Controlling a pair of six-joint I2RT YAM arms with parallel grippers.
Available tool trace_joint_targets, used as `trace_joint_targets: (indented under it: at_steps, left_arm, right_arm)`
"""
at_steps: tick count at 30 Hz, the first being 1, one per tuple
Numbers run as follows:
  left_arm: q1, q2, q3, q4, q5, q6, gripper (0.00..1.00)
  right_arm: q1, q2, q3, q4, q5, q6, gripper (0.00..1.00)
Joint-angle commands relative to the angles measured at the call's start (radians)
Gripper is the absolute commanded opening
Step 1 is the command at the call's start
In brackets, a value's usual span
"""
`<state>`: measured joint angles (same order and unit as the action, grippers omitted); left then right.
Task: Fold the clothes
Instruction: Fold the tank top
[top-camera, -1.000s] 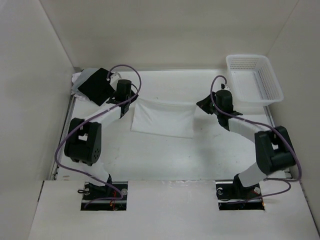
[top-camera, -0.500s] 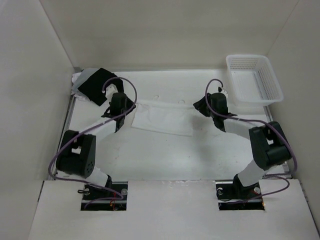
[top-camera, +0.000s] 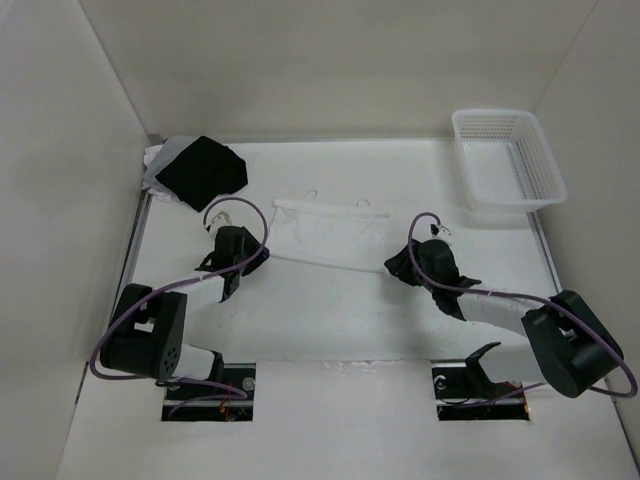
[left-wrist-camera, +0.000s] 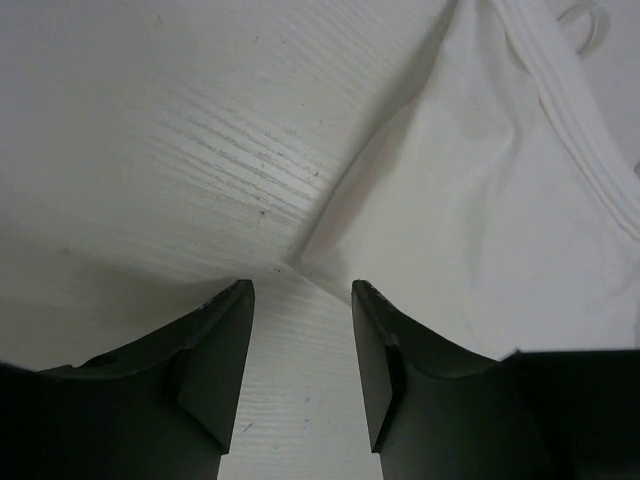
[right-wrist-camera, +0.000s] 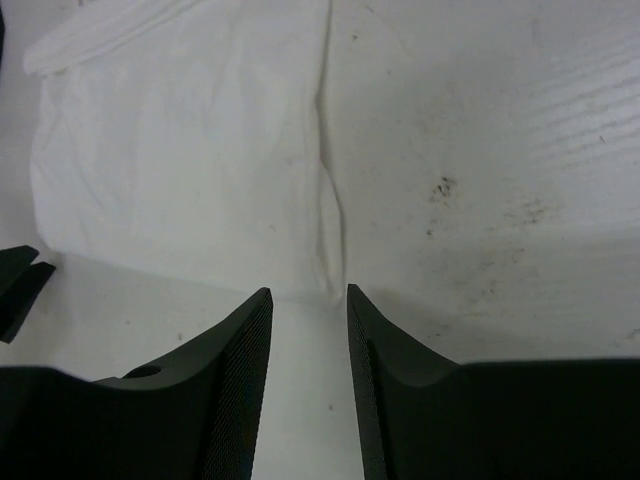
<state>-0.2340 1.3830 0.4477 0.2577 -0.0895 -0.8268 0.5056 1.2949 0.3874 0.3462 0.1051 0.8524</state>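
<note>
The clothes (top-camera: 325, 232) are a white garment lying flat on the table, with strap loops along its far edge. My left gripper (top-camera: 258, 256) is open just short of its near left corner. In the left wrist view that corner of the clothes (left-wrist-camera: 480, 230) lies right ahead of the open left gripper (left-wrist-camera: 300, 288), with only bare table between the jaws. My right gripper (top-camera: 397, 267) is open at the near right corner. In the right wrist view the clothes (right-wrist-camera: 180, 170) end just beyond the right gripper (right-wrist-camera: 308, 292), which holds nothing.
A black cloth (top-camera: 200, 172) lies over a grey one in the far left corner. A white mesh basket (top-camera: 508, 160) stands at the far right. White walls close in the table on the left, back and right.
Both grippers opened and let go of the clothes, then drew back toward the near edge. The garment, held up before, now lies flat and narrower.
</note>
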Motion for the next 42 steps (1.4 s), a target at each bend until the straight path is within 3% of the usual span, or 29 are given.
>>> trace_joint_targets:
  at_steps: [1, 10, 17, 25, 32, 38, 42]
  left_arm:
    - [0.009, 0.025, 0.008, 0.061, 0.036, -0.021, 0.4]
    - [0.012, 0.068, 0.006, 0.083, -0.001, -0.035, 0.27]
    - [0.014, 0.073, 0.006, 0.094, -0.001, -0.037, 0.13]
    - [-0.007, -0.047, 0.002, 0.101, 0.0, -0.043, 0.03]
    - [-0.029, -0.348, -0.017, -0.061, 0.039, -0.057, 0.0]
    - [-0.037, -0.822, 0.084, -0.475, 0.043, -0.051, 0.0]
    - [-0.054, -1.021, 0.222, -0.713, 0.02, -0.041, 0.0]
  right_arm:
    - [0.009, 0.023, -0.016, 0.06, 0.001, 0.036, 0.41]
    - [0.011, 0.145, -0.009, 0.163, -0.048, 0.091, 0.36]
    - [0.009, 0.199, -0.001, 0.224, -0.093, 0.128, 0.13]
    - [0.011, 0.054, -0.039, 0.191, -0.065, 0.12, 0.06]
    - [0.064, -0.316, -0.061, -0.096, -0.019, 0.076, 0.06]
    - [0.228, -0.767, 0.051, -0.582, 0.111, 0.06, 0.06]
    - [0.429, -0.919, 0.183, -0.837, 0.257, 0.099, 0.06]
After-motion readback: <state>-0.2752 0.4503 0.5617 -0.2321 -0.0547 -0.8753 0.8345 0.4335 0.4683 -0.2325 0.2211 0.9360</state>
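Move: The left hand, fingers part open, has the near left corner of the tank top about 1 cm ahead, 1 cm to its right and 2 cm below. The right hand has the near right corner about 1 cm ahead, 2 cm left and 3 cm below. The left strap lies some 15 cm ahead and 9 cm right of the left hand, the right strap some 15 cm ahead and 5 cm left of the right hand. A black cloth sits roughly 20 cm ahead and 12 cm left of the left hand. Both hands pinch the tank top's near corners: the left creeps about 1 cm forward and closes, while the right first sinks some 3 cm, edges 2 cm left and closes. Then they lift together, fast, drawing back towards the bases as they rise, the left about 23 cm up and the right nearly 20, fingertips tipping up some 30 and 20 degrees. ##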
